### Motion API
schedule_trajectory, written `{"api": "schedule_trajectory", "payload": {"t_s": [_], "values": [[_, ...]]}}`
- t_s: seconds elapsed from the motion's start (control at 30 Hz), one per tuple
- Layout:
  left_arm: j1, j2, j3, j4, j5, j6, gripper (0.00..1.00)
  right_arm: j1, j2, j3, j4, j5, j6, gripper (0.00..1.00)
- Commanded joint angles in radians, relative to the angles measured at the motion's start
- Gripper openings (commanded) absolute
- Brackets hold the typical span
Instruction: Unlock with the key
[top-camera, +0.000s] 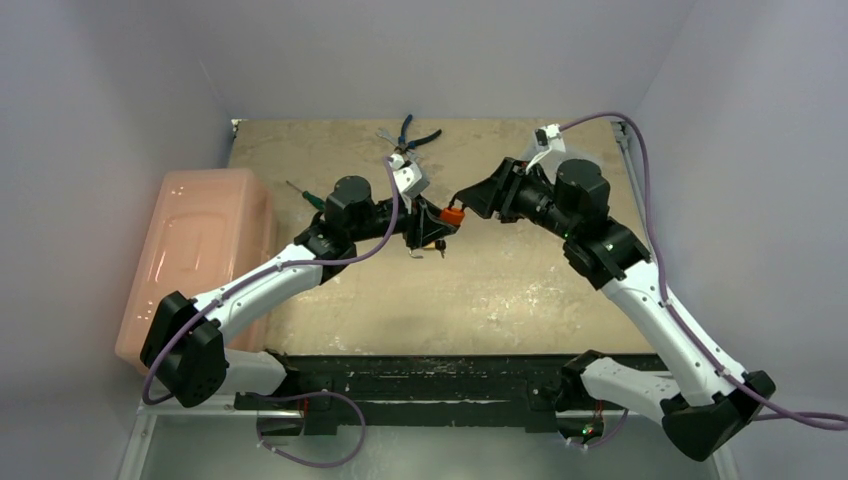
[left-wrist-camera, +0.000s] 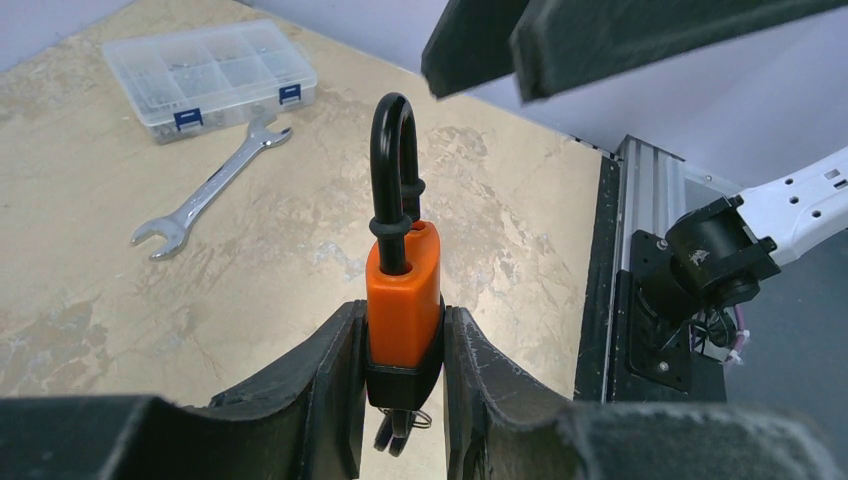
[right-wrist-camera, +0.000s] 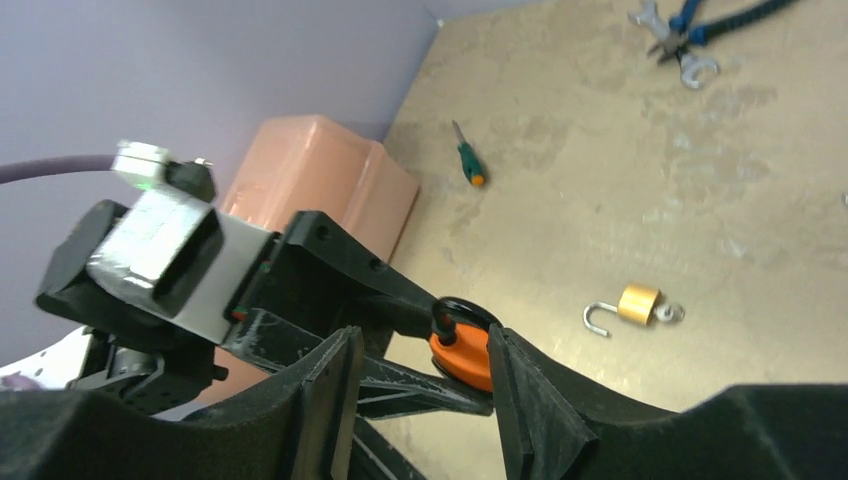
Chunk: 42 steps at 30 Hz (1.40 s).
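An orange padlock (left-wrist-camera: 403, 295) with a black shackle (left-wrist-camera: 393, 150) stands upright between the pads of my left gripper (left-wrist-camera: 403, 340), which is shut on its body. A key (left-wrist-camera: 400, 430) on a small ring hangs from the lock's underside. In the top view the padlock (top-camera: 452, 214) is held above the table's middle. My right gripper (right-wrist-camera: 420, 350) is open just short of the lock's shackle end. The orange body (right-wrist-camera: 465, 355) lies beyond its fingertips, touching neither finger. Its fingers (left-wrist-camera: 560, 40) show above the shackle in the left wrist view.
A brass padlock (right-wrist-camera: 638, 303) lies on the table with its shackle open. A green screwdriver (right-wrist-camera: 467, 165), blue pliers (top-camera: 415, 135) and a wrench (left-wrist-camera: 210, 185) also lie on it, near a clear parts box (left-wrist-camera: 210, 75). A pink bin (top-camera: 200, 250) stands at the left.
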Motion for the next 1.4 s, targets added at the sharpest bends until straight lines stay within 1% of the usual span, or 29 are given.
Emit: {"api": "schedule_trajectory", "payload": {"t_s": [0.0,0.27,0.37,0.7,0.87,1.0,1.2,1.37], "values": [[0.002,-0.010,0.054,0.054,-0.021,0.020,0.00,0.009,0.028,0.068,-0.061,-0.004,0.066,0.57],[0.001,-0.007,0.056,0.055,-0.015,0.016,0.00,0.030,0.072,0.057,-0.028,0.009,0.078,0.57],[0.001,-0.007,0.055,0.057,-0.008,0.013,0.00,0.031,0.091,0.056,-0.018,0.013,0.068,0.55],[0.001,-0.006,0.053,0.071,0.026,0.001,0.00,0.031,0.153,0.069,0.011,0.011,0.042,0.54],[0.001,-0.006,0.052,0.074,0.030,0.000,0.00,0.032,0.169,0.077,0.032,-0.009,0.037,0.52],[0.001,-0.004,0.053,0.074,0.032,-0.001,0.00,0.033,0.168,0.067,0.077,-0.054,0.036,0.51],[0.002,-0.002,0.053,0.073,0.031,-0.003,0.00,0.069,0.170,0.073,0.141,-0.113,0.032,0.51],[0.001,-0.004,0.054,0.074,0.032,-0.009,0.00,0.106,0.182,0.089,0.149,-0.141,0.008,0.52]]}}
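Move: The orange padlock, still pinched in the left fingers, lies about 4 cm left of the right hand, level with it front to back and some 6 cm below. From the left hand its middle is about 1 cm ahead, 2 cm right and 1 cm up. From the right hand, its key hangs some 6 cm left, 3 cm back and 11 cm below; the brass padlock lies on the table about 5 cm left, 1 cm ahead and 34 cm below. Sinking about 5 cm while easing left and slightly forward, the half-open right hand tips down some 10 degrees towards the orange padlock's shackle. It then comes back up roughly 2 cm, levelling partly, as it slides another couple of centimetres left to bring its fingers around the shackle without closing. The left hand keeps its pinch on the body, drifting back about 1 cm at the end. ##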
